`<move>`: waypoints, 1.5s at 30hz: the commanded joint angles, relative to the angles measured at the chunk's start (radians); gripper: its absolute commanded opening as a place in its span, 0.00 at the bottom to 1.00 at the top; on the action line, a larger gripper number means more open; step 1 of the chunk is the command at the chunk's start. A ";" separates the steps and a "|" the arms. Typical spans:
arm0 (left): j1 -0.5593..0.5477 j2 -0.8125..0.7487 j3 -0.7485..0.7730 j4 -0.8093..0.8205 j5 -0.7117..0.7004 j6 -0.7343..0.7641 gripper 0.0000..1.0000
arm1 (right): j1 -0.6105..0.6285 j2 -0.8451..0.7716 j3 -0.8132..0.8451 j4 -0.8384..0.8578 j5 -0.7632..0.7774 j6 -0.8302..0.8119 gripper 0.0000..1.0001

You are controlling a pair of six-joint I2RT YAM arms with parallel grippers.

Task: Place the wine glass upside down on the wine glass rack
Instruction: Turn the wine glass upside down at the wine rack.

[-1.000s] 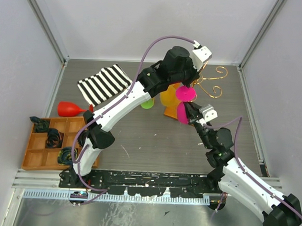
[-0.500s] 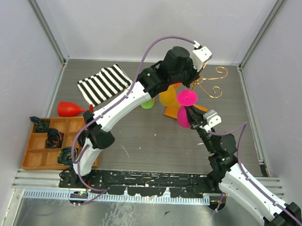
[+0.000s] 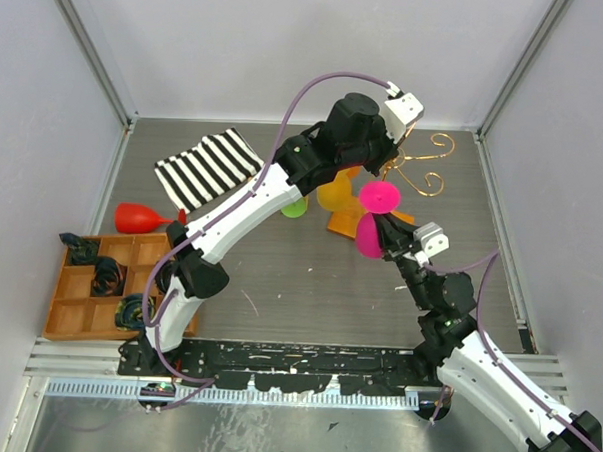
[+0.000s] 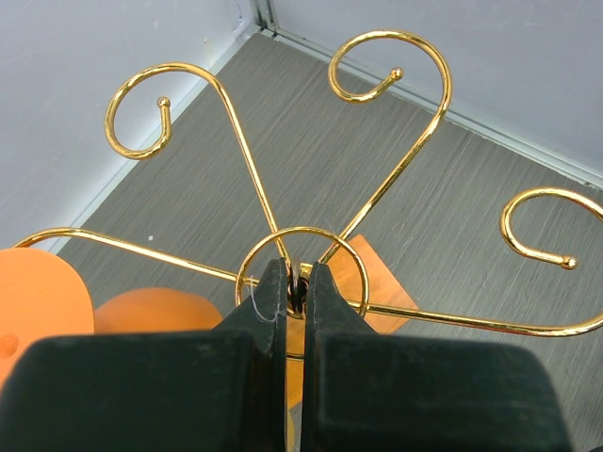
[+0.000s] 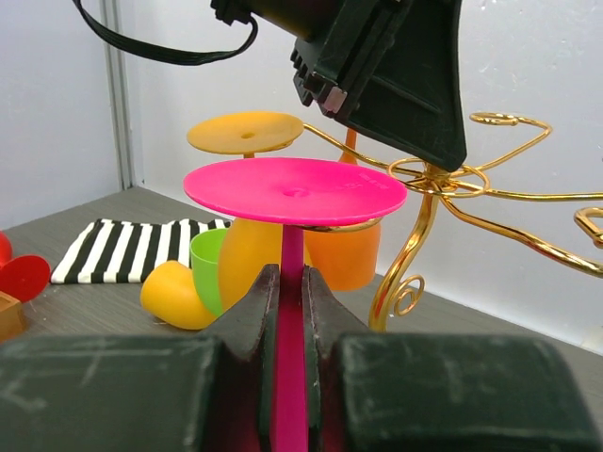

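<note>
My right gripper point(image 5: 290, 275) is shut on the stem of the pink wine glass point(image 5: 295, 188), which it holds upside down with the flat foot on top. In the top view the glass point(image 3: 379, 196) is beside the gold wire wine glass rack point(image 3: 340, 225), at its near side. A gold arm of the rack point(image 5: 389, 288) runs just under the far rim of the foot. My left gripper point(image 4: 298, 275) is shut on the small post at the rack's point(image 4: 375, 281) top centre, inside the gold ring. An orange glass point(image 3: 335, 194) hangs upside down on the rack.
A green cup point(image 3: 295, 207) and a yellow glass point(image 5: 174, 297) lie left of the rack. Further left are a striped cloth point(image 3: 208, 167) and a red glass point(image 3: 140, 218). A compartmented wooden tray point(image 3: 78, 311) sits at the near left. Grey walls close in the table.
My right gripper has carried the pink glass a little to the right and toward the near edge. The left arm has stayed on the rack's top.
</note>
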 commanded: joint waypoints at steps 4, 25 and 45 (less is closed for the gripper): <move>-0.003 -0.013 0.024 0.025 0.003 -0.001 0.00 | 0.007 0.008 0.008 0.081 0.121 0.034 0.01; -0.007 -0.007 0.018 0.026 0.017 -0.022 0.00 | 0.007 0.165 0.082 0.037 0.204 0.009 0.21; -0.006 0.054 0.041 0.124 -0.008 -0.094 0.00 | 0.007 -0.122 0.230 -0.579 0.102 0.183 0.57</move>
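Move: The right hand holds the pink wine glass upside down by its stem. The free near hook of the rack, where it is headed, lies about 4 cm ahead, 1 cm right and 2 cm above. The rack's hub is some 11 cm ahead and 1 cm right, the hanging yellow glass about 7 cm ahead and 9 cm left, an empty hook about 7 cm ahead and 11 cm right. From the left hand, pinching the hub, the near hook lies about 7 cm straight back. Still gripping the stem, the right hand carries the inverted pink glass about 3.5 cm forward and slightly right into the near hook. The fingers then open to over half and let go of the stem, and the hand draws back some 3 cm and a little right, tipping down by roughly 10 degrees. The left hand keeps its pinch on the hub, easing about 1 cm forward and right at the end. ##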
